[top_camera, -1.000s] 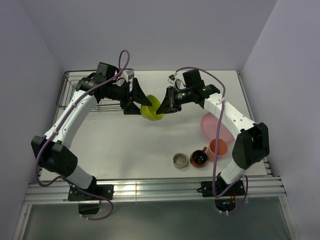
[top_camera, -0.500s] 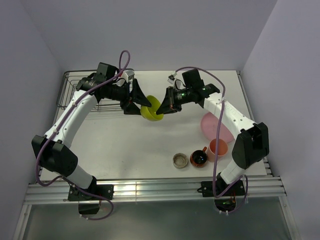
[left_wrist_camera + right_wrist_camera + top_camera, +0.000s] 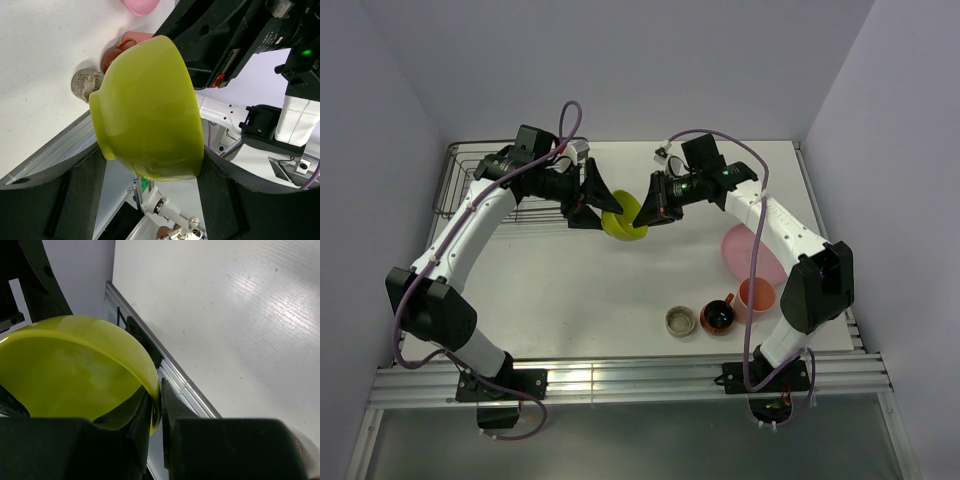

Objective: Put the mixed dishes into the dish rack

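Note:
The lime-green bowl (image 3: 625,222) hangs tilted on its side above the table's middle, between both arms. My left gripper (image 3: 603,210) comes from the rack side; in the left wrist view its fingers (image 3: 220,185) sit against both flanks of the bowl (image 3: 150,110), shut on it. My right gripper (image 3: 648,212) holds the opposite edge. In the right wrist view it (image 3: 156,400) pinches the bowl's rim (image 3: 65,370), one finger inside, one outside. The dish rack (image 3: 470,185) stands at the far left, partly hidden by the left arm.
At the right lie the pink plate (image 3: 752,255), the salmon-pink cup (image 3: 757,295), the orange-red mug (image 3: 717,317) and the beige-grey cup (image 3: 680,321) near the front edge. Walls enclose the table at back, left and right.
The left jaws have closed in against the bowl's sides. The right arm has shifted slightly left. The bowl stays in the same spot.

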You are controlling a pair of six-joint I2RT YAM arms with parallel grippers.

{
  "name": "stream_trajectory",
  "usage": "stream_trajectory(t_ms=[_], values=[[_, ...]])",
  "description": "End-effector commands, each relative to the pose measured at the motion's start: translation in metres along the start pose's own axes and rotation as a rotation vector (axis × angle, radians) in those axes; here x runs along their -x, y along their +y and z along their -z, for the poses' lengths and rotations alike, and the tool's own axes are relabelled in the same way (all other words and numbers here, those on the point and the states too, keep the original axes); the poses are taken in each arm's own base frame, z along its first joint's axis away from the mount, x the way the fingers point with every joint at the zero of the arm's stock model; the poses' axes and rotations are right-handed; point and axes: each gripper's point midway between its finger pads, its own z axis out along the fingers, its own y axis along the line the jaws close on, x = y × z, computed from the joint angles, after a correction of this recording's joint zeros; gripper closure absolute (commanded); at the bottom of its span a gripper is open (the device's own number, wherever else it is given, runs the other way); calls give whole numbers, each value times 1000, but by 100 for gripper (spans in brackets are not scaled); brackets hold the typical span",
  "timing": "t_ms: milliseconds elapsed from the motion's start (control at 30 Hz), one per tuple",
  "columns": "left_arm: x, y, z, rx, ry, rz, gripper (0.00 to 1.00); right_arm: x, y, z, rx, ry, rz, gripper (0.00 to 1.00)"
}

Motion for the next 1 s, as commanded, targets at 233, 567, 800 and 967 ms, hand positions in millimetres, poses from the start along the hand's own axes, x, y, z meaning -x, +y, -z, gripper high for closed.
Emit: stream_trajectory(t_ms=[233, 567, 800, 967], values=[[11, -4, 7, 20, -47, -42, 100, 10, 19, 5, 29, -31, 94, 55], [34, 8, 23, 110, -136, -58, 100, 16, 0, 19, -76, -93, 67, 20], [87, 37, 37, 341, -315, -85, 100, 16, -39, 66, -285, -212, -2, 17], [138, 73, 59, 588, -487, -96, 100, -20, -44, 72, -287, -182, -39, 18]])
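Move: The green bowl is already in both grippers. From the left hand, the middle of the dish rack lies about 26 cm ahead, 31 cm to the left and 23 cm down. From the right hand, the bowl's middle is about 4 cm left, level fore and aft, and 2 cm higher; the brown cup lies 12 cm back, 19 cm right and 20 cm down, the pink plate 5 cm ahead, 31 cm right and 23 cm down. Right fingers open wide and let go of the green bowl's rim, then that hand draws off about 8 cm to the right, swinging clockwise. The left keeps its grip around the bowl; after a slow start it speeds up forward, some 10 cm, and about 6 cm left towards the dish rack, sinking slightly, its fingers tipping down and swinging counter-clockwise. ##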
